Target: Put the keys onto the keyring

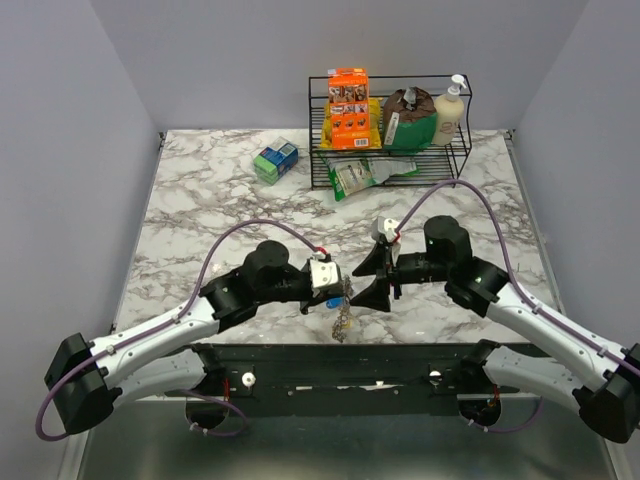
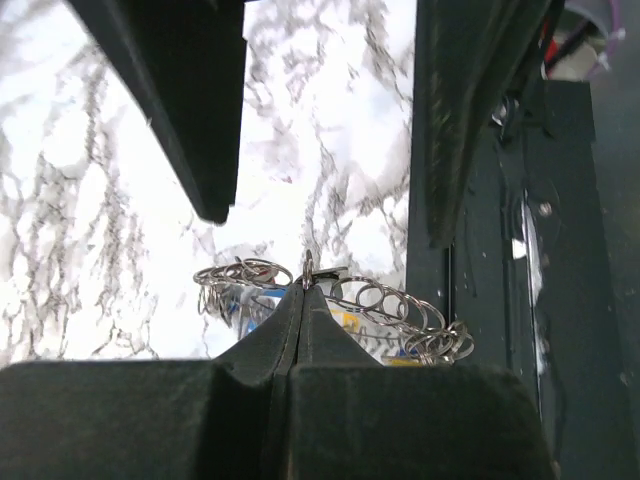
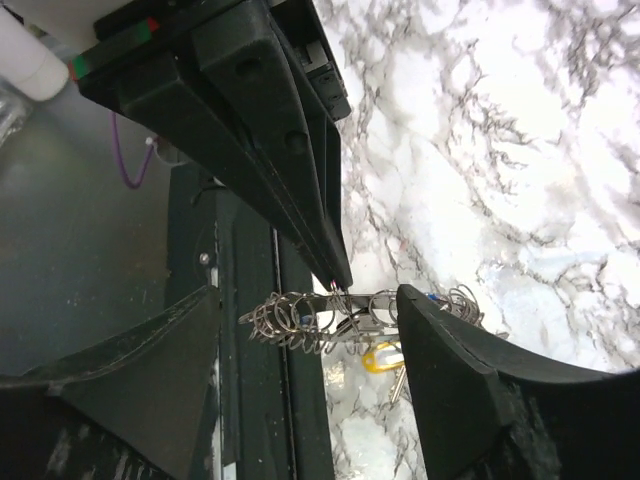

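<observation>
The keyring (image 3: 300, 322) is a coiled run of small silvery rings, held in the air just above the table's near edge. My left gripper (image 2: 303, 290) is shut on it at the middle, with coils spreading out to both sides. The keys (image 3: 382, 357) dangle below; a yellow head and a bit of blue (image 2: 250, 305) show. From above, the bunch (image 1: 342, 318) hangs under the left gripper (image 1: 337, 286). My right gripper (image 3: 310, 340) is open, its fingers (image 3: 465, 380) both just right of the ring without touching it. It faces the left gripper (image 1: 342, 293).
A black wire rack (image 1: 320, 150) at the back holds an orange box (image 1: 349, 108), a brown bag and a soap bottle (image 1: 449, 110). A green-blue box (image 1: 275, 160) lies left of it. The dark mounting rail (image 1: 330, 360) runs along the near edge, under the grippers.
</observation>
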`<move>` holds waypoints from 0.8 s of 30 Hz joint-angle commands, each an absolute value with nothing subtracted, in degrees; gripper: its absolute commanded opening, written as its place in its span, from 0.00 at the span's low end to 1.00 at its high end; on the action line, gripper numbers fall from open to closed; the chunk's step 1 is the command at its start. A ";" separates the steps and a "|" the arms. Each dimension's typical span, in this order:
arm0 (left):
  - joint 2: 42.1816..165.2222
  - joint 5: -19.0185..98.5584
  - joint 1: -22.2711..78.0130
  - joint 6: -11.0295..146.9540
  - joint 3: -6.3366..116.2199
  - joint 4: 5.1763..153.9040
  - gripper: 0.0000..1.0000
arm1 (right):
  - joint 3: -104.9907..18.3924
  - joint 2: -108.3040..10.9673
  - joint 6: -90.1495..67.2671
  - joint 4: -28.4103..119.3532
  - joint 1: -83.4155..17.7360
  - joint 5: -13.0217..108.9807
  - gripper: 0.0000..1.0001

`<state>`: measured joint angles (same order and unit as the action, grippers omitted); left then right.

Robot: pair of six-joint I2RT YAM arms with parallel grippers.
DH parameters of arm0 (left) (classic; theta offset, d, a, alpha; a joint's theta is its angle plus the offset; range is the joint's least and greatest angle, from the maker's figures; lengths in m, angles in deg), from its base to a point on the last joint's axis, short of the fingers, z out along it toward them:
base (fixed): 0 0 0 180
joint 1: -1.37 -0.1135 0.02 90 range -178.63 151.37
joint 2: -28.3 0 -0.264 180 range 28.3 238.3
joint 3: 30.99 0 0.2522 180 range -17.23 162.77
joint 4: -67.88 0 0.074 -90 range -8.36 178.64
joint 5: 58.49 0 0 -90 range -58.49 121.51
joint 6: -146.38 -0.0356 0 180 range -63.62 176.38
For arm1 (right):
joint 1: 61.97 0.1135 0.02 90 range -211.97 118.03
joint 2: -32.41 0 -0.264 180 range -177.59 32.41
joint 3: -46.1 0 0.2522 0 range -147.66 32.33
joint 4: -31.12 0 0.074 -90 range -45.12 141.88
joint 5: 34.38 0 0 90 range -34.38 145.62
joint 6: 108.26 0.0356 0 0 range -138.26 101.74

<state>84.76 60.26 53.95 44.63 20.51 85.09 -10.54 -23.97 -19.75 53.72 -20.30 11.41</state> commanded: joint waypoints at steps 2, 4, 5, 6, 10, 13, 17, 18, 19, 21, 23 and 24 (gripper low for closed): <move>78.58 56.65 53.93 50.84 14.78 66.90 0.00 | -9.59 -20.33 -18.43 50.94 -19.95 16.15 0.80; 77.69 56.47 54.02 51.98 12.06 61.80 0.00 | -9.59 -20.06 -16.95 50.77 -19.96 17.29 0.80; 77.17 56.47 54.02 52.77 11.34 60.39 0.00 | -9.59 -20.06 -16.59 50.50 -19.95 17.65 0.79; 76.82 56.56 54.02 53.21 10.64 57.94 0.00 | -9.50 -19.88 -16.41 50.33 -19.95 17.83 0.79; 75.50 56.47 54.02 55.15 5.56 48.71 0.00 | -9.24 -19.45 -15.53 48.93 -20.04 17.92 0.78; 73.83 55.24 54.02 56.21 1.86 40.97 0.00 | -8.89 -18.66 -15.44 48.04 -20.13 18.18 0.77; 72.59 54.62 54.02 56.12 -0.35 36.21 0.00 | -8.88 -18.04 -15.18 47.16 -20.22 17.30 0.77; 72.42 54.54 54.02 56.21 -0.70 34.64 0.00 | -8.89 -17.78 -15.18 46.99 -20.31 17.21 0.77; 72.42 54.71 54.02 56.12 -1.23 34.10 0.00 | -8.80 -17.77 -15.01 46.38 -20.31 16.60 0.77; 72.33 54.80 54.02 57.60 -1.93 31.48 0.00 | -8.71 -17.33 -14.92 45.76 -20.48 15.64 0.77; 72.15 55.15 54.02 57.96 -3.07 29.36 0.00 | -8.71 -17.07 -14.48 45.40 -20.92 13.70 0.77; 72.15 55.24 54.02 58.05 -3.34 28.48 0.00 | -8.71 -17.07 -14.39 43.58 -21.01 12.91 0.77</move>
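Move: The left hand already pinches a small ring on the keyring's rim. The keyring's middle lies about 3 cm back from it and 3 cm below. The blue tag hangs roughly 3 cm back, 2 cm left and 6 cm below; the yellow tag is some 7 cm back, 1 cm right and 6 cm below. From the open right hand, the keyring's middle is about 3 cm back, 3 cm left and 6 cm below. Upward, the left hand carries the keyring about 5 cm, its fingers staying shut on the small ring while the wrist tilts some 30 degrees, swinging the fingertips from pointing slightly down to slightly above level. The right hand, open and already clear of the keyring, climbs more slowly, about 3.5 cm, easing 1 cm forward with its fingers still spread. ##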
